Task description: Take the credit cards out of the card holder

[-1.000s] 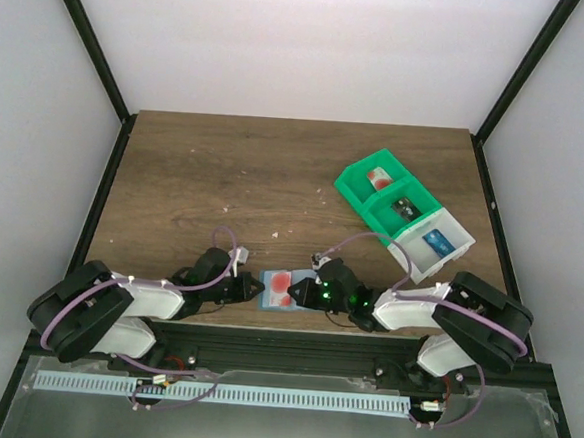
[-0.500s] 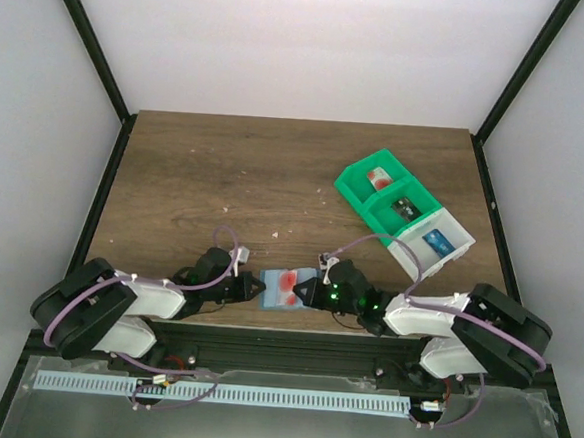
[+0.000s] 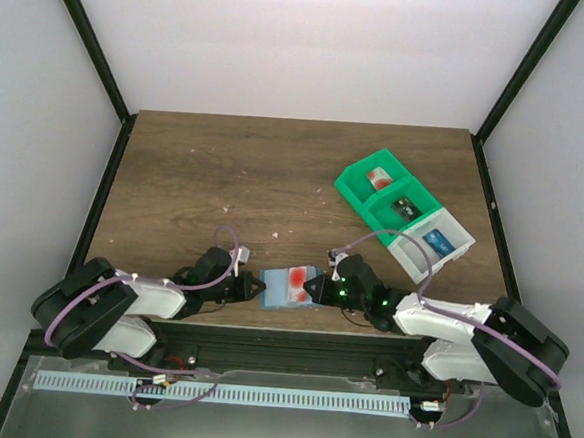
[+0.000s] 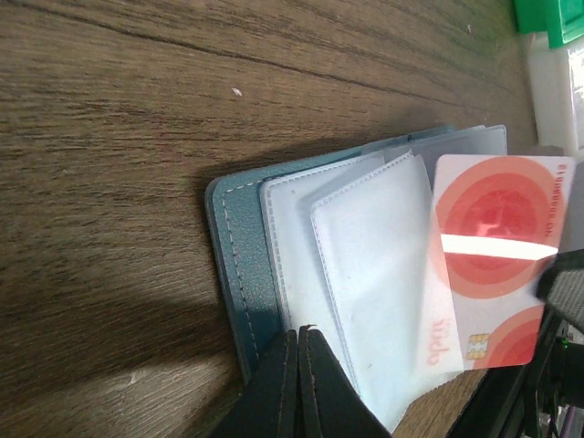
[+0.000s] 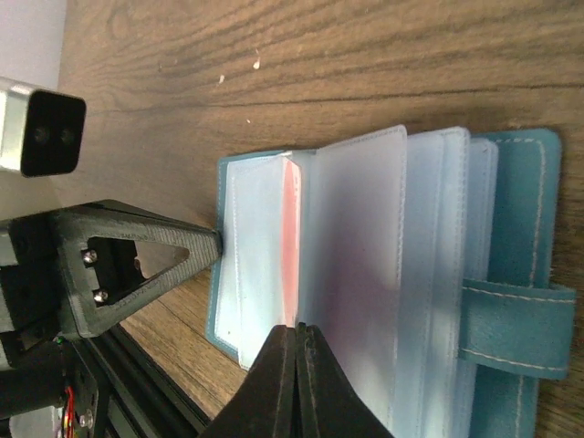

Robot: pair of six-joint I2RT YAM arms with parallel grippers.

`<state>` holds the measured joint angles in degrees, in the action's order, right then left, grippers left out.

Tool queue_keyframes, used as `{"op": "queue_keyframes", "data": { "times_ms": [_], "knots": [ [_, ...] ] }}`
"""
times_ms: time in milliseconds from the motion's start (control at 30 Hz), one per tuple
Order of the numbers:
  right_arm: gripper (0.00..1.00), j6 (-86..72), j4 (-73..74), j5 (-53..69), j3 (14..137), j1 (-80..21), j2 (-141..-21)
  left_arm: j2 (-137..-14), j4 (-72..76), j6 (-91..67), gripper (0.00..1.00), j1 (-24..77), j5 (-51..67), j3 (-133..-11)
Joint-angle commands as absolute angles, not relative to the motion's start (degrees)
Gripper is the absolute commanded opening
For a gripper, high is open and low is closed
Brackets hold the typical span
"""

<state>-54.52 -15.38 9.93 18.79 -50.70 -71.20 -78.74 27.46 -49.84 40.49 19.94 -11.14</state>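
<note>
The light-blue card holder (image 3: 279, 296) lies open near the table's front edge, its clear sleeves (image 4: 374, 274) fanned out. A pinkish-red credit card (image 4: 497, 246) sticks halfway out of a sleeve toward the right. My right gripper (image 5: 297, 330) is shut on that card, which shows edge-on (image 5: 291, 246) just above its tips. In the top view the right gripper (image 3: 315, 289) sits at the holder's right side. My left gripper (image 4: 301, 333) is shut on the holder. Its tips press on the holder's stitched left edge (image 4: 239, 265) and the left gripper (image 3: 260, 290) is opposite the right one.
A green-and-white compartment bin (image 3: 405, 212) stands at the back right with cards in its sections. The holder's closing strap (image 5: 516, 328) hangs off its far half. The black front rail (image 3: 283, 351) runs just in front of the holder.
My right gripper has drawn back to the right and the red card has slid farther out of its sleeve. The left gripper has stayed at the holder's left edge.
</note>
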Motion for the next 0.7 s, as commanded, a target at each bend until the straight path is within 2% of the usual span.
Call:
{"op": "queue_keyframes", "data": {
  "times_ms": [0, 100, 200, 300, 367, 500, 600, 667],
  "knots": [
    [0.00, -52.2, -10.2, 7.9, 20.2, -49.9, -67.3, -80.1, 23.4, -49.1, 0.00, 40.3, 18.6, -10.1],
    [0.00, -52.2, -8.9, 7.3, 20.5, -49.8, -65.2, -78.7, 23.1, -49.9, 0.00, 40.3, 20.9, -10.8],
    [0.01, -52.3, -7.7, 7.0, 20.7, -49.8, -63.5, -75.0, 21.5, -51.4, 0.15, 40.3, 22.0, -11.8],
    [0.00, -53.7, -6.2, 6.1, 20.5, -49.8, -60.9, -70.1, 18.1, -52.6, 0.37, 40.3, 22.1, -13.2],
    [0.01, -55.1, -6.6, 5.9, 20.0, -49.8, -58.5, -66.5, 16.3, -53.8, 0.48, 40.4, 22.3, -14.1],
    [0.00, -58.4, -11.9, 7.9, 18.2, -49.8, -53.6, -61.6, 18.3, -57.7, 0.65, 40.5, 25.6, -14.5],
    [0.00, -60.7, -19.5, 11.0, 16.2, -49.8, -51.2, -58.7, 27.1, -62.8, 0.76, 40.5, 29.4, -12.1],
    [0.01, -61.4, -22.6, 12.8, 16.1, -49.8, -51.1, -58.0, 34.4, -66.3, 0.79, 40.5, 31.6, -9.9]
  ]
}}
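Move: The right hand pinches the red-and-white card by its right edge; the card's middle lies about 2 cm to its left and 1 cm ahead, part of it still in the clear sleeve. The open card holder's middle is some 4 cm left of that hand, 1 cm back and 4 below; the green bin is about 22 ahead and 18 to the right. From the left hand, shut at the holder's left side, the card lies roughly 8 cm right, 1 ahead and 3 above. The right hand keeps its pinch on the card and draws it out of the sleeve, first up with a slight pull to the right, then faster and nearly straight up, some 8 cm in all, its fingertips tipping up towards level. The left hand at first stays at the holder's left side, then comes free and climbs about 9 cm with a small shift right towards the card, spreading its fingers wide and raising their tips some 15 degrees. ##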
